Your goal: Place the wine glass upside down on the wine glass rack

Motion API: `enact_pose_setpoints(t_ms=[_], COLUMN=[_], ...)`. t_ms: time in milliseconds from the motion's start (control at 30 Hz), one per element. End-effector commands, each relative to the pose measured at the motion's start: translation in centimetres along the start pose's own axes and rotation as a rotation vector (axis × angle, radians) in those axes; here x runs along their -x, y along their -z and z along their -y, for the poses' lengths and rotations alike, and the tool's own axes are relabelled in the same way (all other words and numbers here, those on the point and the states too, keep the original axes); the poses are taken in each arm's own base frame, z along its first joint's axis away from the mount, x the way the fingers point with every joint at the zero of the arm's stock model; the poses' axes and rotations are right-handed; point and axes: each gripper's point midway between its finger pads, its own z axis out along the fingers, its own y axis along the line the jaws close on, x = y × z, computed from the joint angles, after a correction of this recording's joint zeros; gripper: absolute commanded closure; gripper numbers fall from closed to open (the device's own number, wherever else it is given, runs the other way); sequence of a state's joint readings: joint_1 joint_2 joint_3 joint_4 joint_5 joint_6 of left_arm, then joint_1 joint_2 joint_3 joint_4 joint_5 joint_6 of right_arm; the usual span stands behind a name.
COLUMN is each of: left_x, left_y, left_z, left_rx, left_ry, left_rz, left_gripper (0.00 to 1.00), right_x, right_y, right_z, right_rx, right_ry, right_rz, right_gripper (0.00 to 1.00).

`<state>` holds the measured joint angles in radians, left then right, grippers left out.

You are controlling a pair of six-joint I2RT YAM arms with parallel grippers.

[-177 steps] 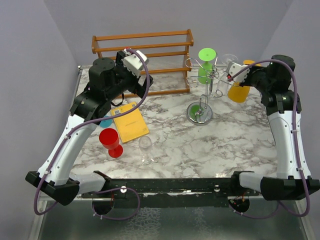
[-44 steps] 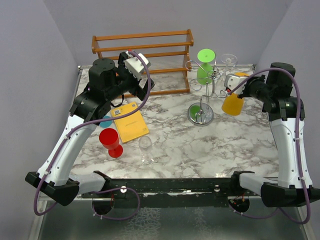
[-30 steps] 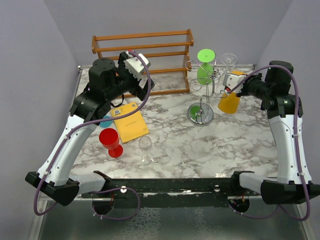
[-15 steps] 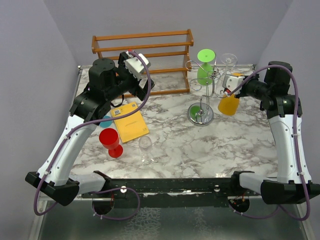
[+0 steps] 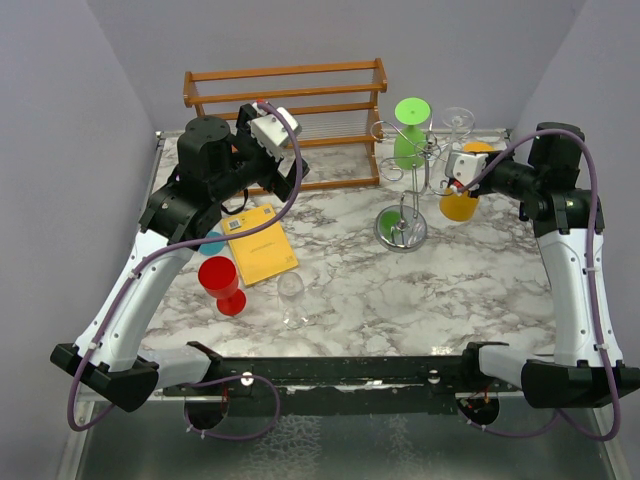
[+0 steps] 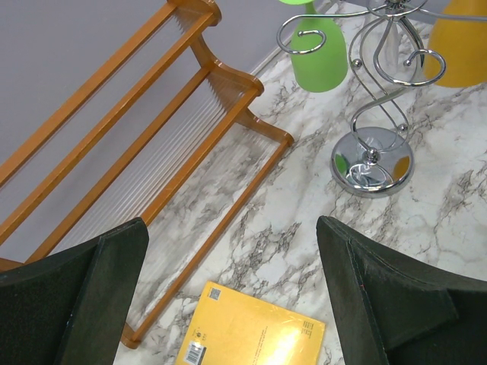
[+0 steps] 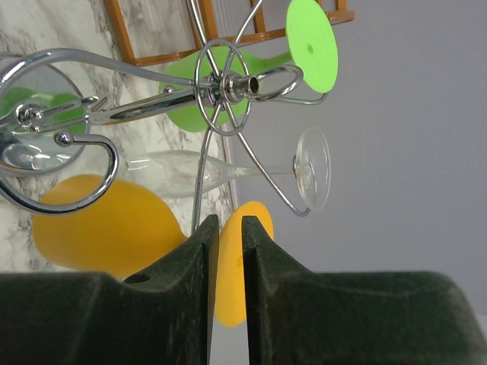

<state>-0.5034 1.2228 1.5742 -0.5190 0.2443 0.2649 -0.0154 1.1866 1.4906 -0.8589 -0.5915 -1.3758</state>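
A yellow wine glass (image 5: 459, 207) hangs bowl-down at the right side of the silver wine glass rack (image 5: 402, 228). In the right wrist view its bowl (image 7: 99, 224) lies behind a curled wire arm, and the rack's hub (image 7: 224, 85) is above it. My right gripper (image 5: 455, 184) is at the glass's stem. Its jaws (image 7: 230, 224) stand a narrow gap apart with the yellow foot showing between them; whether they still pinch the glass is unclear. My left gripper (image 6: 232, 226) hovers wide open and empty above the marble near the wooden shelf, far from the rack.
A green glass (image 5: 409, 138) and a clear glass (image 5: 457, 121) hang upside down on the rack. A wooden slatted shelf (image 5: 290, 100) stands at the back. A yellow book (image 5: 258, 243), a red glass (image 5: 221, 281) and a clear glass (image 5: 291, 296) sit front left.
The right gripper has carried the yellow glass leftward onto the rack's right arm and its bowl has swung in under the wire. Its jaws have parted slightly. The left arm has stayed still.
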Motion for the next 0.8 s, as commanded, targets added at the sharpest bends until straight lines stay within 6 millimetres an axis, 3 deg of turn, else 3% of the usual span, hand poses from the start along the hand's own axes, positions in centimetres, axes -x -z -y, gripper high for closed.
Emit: enact_pose_setpoints(t_ms=[0,233,433,633,767], left_x=[0.3,0.2,0.1,-0.5,-2.4], left_y=[0.5,0.6,0.7,1.1,1.7], left_z=[0.3,0.4,0.4,0.3,1.4], left_rx=[-0.019,-0.022,-0.021,-0.007,-0.058], left_ry=[-0.011,-0.012,-0.015,-0.022,-0.043], left_rz=[0.018,0.013,0.012,-0.005,-0.066], left_gripper=[0.04,0.04,0.04,0.04,0.04], right_x=[1.8,4.5,7.9,10.9,12.0], right_y=[-0.1,0.6,2.1,3.5,4.0], right_z=[0.3,1.1,1.6,2.4,2.4], right_rx=[0.001,0.003,0.017,0.015,0.016], right_ry=[-0.019,-0.039,-0.085,-0.257,-0.416], right_rz=[0.102,0.206,0.335,0.454,0.503], right_gripper=[0.76,0.66,0.54,0.34,0.25])
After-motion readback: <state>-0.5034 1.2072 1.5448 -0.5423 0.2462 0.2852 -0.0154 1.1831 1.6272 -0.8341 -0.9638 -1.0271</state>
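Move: My right fingers are still around the stem of the orange wine glass, which hangs upside down from the rack; its middle is about 1 cm ahead of the hand and some 5 cm below. The rack's hub stands roughly 7 cm left and 3 cm ahead; the clear glass hangs 7 cm ahead and 3 cm left, the green one 8 cm ahead and 11 cm left. From my left hand the orange glass is some 31 cm right, 2 cm ahead and 8 cm lower. I let go of the orange glass with my right hand, opening the fingers from nearly shut to about three quarters. I ease the hand left first, then lift it up and back off the stem, some 10 cm in all, as the wrist turns about 25 degrees so the fingertips swing left and come up towards level. ##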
